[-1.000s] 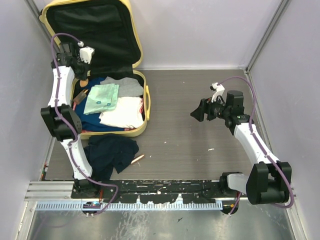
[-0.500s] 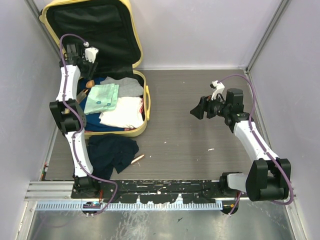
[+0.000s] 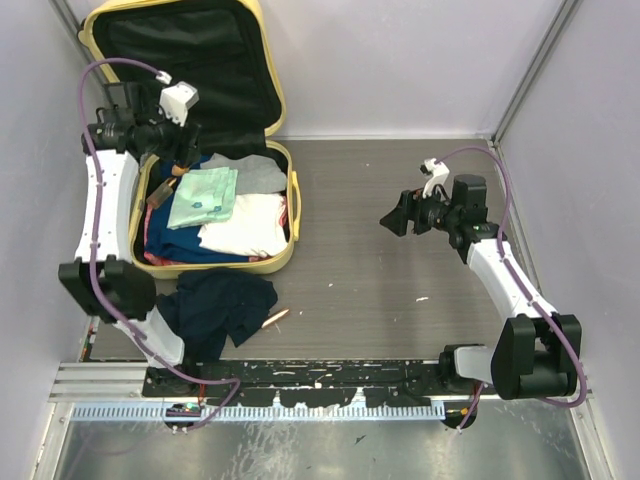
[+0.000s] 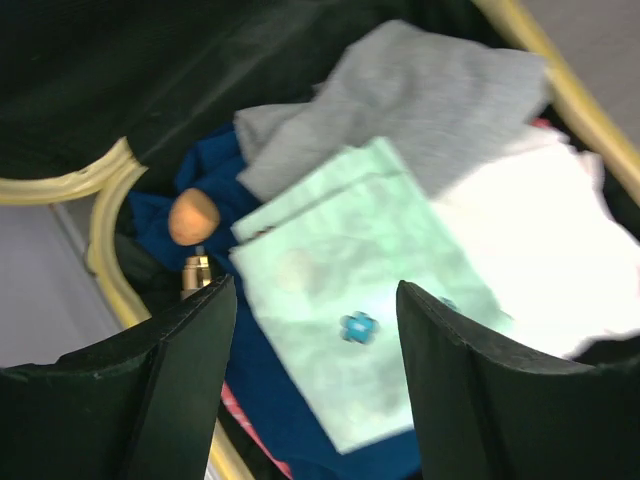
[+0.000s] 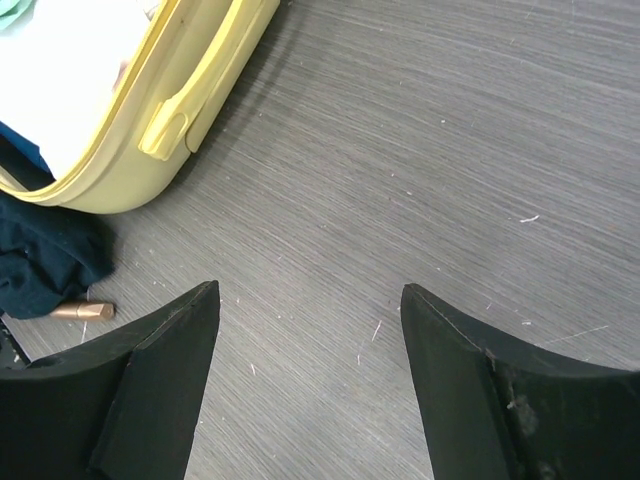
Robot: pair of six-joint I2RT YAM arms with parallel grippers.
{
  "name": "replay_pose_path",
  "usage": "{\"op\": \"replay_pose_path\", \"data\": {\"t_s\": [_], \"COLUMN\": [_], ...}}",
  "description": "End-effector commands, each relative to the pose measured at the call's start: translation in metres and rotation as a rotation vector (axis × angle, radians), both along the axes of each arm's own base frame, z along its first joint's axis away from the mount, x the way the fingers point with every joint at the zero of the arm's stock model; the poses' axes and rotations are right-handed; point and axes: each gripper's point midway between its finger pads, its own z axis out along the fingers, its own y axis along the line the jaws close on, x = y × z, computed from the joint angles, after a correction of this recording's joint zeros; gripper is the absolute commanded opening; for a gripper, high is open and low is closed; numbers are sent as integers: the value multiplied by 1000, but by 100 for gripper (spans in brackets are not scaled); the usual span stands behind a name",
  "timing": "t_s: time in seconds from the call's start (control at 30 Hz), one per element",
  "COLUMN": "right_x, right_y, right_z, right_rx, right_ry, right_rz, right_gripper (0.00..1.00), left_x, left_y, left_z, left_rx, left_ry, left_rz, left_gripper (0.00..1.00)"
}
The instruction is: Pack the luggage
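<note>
The luggage [image 3: 291, 214] is a pale-yellow suitcase lying open at the back left, its black-lined lid [image 3: 180, 50] propped up. Inside lie a mint-green folded cloth [image 3: 205, 197] [image 4: 360, 330], a white cloth [image 3: 245, 225], a grey cloth [image 3: 250, 170] [image 4: 420, 100] and a blue garment [image 3: 170, 245]. A small tan-tipped item [image 4: 193, 216] rests by the left rim [image 4: 105, 200]. My left gripper [image 3: 188, 150] [image 4: 315, 290] hovers open over the suitcase's back left corner, nothing between its fingers. My right gripper [image 3: 392, 222] [image 5: 310, 290] stands open above bare table, right of the suitcase [image 5: 190, 110].
A dark navy garment [image 3: 225, 305] [image 5: 45, 265] lies crumpled on the table in front of the suitcase, with a copper-coloured tube [image 3: 275, 318] [image 5: 83, 311] beside it. Grey walls close in the table on the left, back and right.
My left gripper has gone from shut to open above the suitcase, and the left arm's elbow has swung out to the left. The right arm has barely moved.
</note>
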Motion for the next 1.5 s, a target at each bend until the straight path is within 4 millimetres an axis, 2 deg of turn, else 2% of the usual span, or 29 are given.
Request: {"op": "replay_pose_path", "data": {"t_s": [0.0, 0.03, 0.13, 0.2, 0.27, 0.37, 0.5, 0.67, 0.73, 0.83, 0.97, 1.13, 1.27, 1.47], "right_x": [10, 10, 10, 9, 9, 6, 5, 9, 9, 8, 7, 7, 9, 11], "right_y": [2, 2, 2, 1, -1, -2, -6, -9, -9, -9, -9, -12, -13, -13], "right_z": [30, 31, 33, 33, 33, 31, 29, 31, 29, 27, 28, 27, 28, 26], "right_rx": [-5, -9, -27, -45, -56, -68, -99, -122, -116, -106, -103, -112, -116, -118], "right_ry": [-96, -97, -102, -103, -99, -96, -108, -130, -126, -116, -121, -123, -124, -117], "right_rz": [29, 32, 44, 51, 53, 58, 51, 36, 34, 27, 17, 6, 2, 2], "right_gripper": [78, 78, 78, 78, 78, 78, 77, 78, 78, 78, 78, 78, 78, 78], "left_x": [-64, -82, -129, -164, -203, -250, -291, -308, -312, -308, -296, -298, -300, -305], "left_y": [-53, -66, -100, -124, -145, -167, -180, -188, -194, -203, -224, -238, -240, -225], "left_z": [9, 11, -3, -21, -51, -76, -121, -173, -186, -201, -209, -231, -244, -269], "left_rx": [-71, -76, -99, -113, -105, -83, -16, 172, 214, 252, 266, 293, 312, 403], "left_ry": [44, 49, 108, 154, 226, 276, 379, 427, 444, 456, 440, 503, 527, 540], "left_rz": [-194, -235, -327, -397, -473, -560, -648, -697, -718, -715, -725, -738, -754, -738], "left_gripper": [66, 66, 67, 67, 67, 66, 63, 64, 62, 59, 56, 52, 45, 42]}}
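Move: The brown stick lies on the table, about 31 cm back from the left gripper, 23 cm to its right and 28 cm below. The dark shirt is beside the stick, roughly 12 cm to the stick's left and level with it. The white cloth in the suitcase is some 20 cm farther out than the stick and 7 cm left of it. From the right gripper the stick is about 19 cm back, 27 cm left and 17 cm lower. Bring the left gripper away from the suitcase lid, back about 31 cm and right about 22 cm towards the brown stick, rising slightly at first. Then, with the backward travel finished, keep sinking over the stick, some 26 cm down in all. Turn the wrist clockwise by some 40 degrees, tip the fingers more steeply down, and narrow them partly, leaving them open astride the stick. ##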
